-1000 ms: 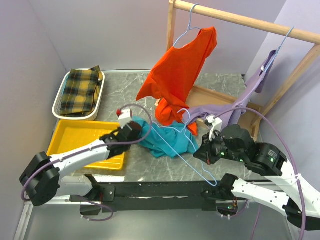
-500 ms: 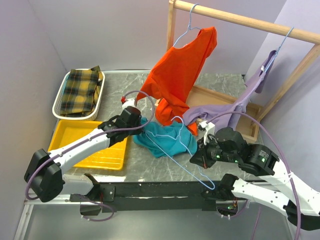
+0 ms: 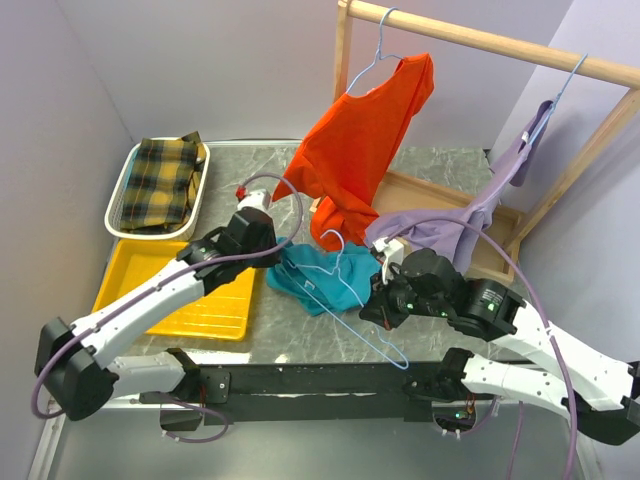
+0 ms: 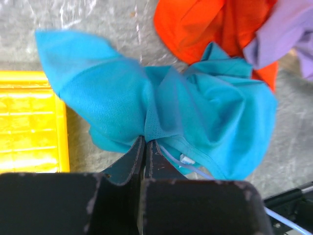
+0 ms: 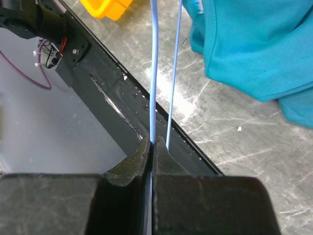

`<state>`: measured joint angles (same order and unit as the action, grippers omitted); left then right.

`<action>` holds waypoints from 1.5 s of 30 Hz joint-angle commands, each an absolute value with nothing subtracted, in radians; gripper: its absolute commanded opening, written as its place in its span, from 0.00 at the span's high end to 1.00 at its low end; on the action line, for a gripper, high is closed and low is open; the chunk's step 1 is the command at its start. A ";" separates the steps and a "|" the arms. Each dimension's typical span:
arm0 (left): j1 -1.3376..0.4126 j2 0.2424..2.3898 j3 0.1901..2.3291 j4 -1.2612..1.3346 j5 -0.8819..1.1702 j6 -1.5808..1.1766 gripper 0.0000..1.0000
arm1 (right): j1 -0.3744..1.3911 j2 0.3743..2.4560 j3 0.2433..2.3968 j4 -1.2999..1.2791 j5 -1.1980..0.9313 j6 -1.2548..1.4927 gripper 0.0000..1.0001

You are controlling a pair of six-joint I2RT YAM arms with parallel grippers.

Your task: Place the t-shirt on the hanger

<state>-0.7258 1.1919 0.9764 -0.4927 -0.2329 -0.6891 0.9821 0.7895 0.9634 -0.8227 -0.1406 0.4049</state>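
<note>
The teal t-shirt lies bunched on the marble table in the middle of the top view. It also shows in the left wrist view and in the right wrist view. My left gripper is shut on a fold of the t-shirt at its left edge. The pale-blue wire hanger is threaded partly into the t-shirt, one end sticking out over the table's front edge. My right gripper is shut on the hanger's wire.
An orange shirt and a lilac shirt hang from a wooden rack at the back right, their lower ends trailing on the table beside the teal one. A yellow tray and a white basket of plaid cloth lie left.
The left gripper has moved up and the right gripper has moved left. The hanger has gone with the right gripper, its left end now further into the t-shirt. The left gripper has drawn the t-shirt's edge up.
</note>
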 commanded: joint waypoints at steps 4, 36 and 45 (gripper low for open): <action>-0.723 1.126 1.060 -0.537 -0.175 -0.624 0.99 | 1.002 0.747 0.956 -0.692 -0.133 0.361 1.00; -0.891 0.781 0.965 -0.621 -0.236 -0.551 0.68 | 1.009 1.000 0.635 0.357 -0.367 0.379 1.00; -0.890 0.672 0.930 -0.621 -0.216 -0.520 0.49 | 1.029 1.104 0.643 0.403 -0.334 0.377 1.00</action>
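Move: The left gripper already pinches the t-shirt's neckline. The neck of the hanger is about 13 cm to its right, 3 cm back and slightly higher; the shirt's bulk lies some 10 cm right, 2 cm ahead and 13 cm below. The yellow tray is about 24 cm left, 6 cm back, down on the table. From the right gripper, holding the hanger's near shoulder, the neckline is roughly 19 cm left, 11 cm ahead and a little lower. Lift the pinched neckline with the left gripper about 15 cm, drawing it back some 9 cm and turning clockwise, then lower it about 7 cm over the hanger's far shoulder and open the fingers halfway. Meanwhile keep the right gripper shut on the hanger and feed it left about 13 cm into the neck, rising at first, then dipping, and rolling its left side up. ##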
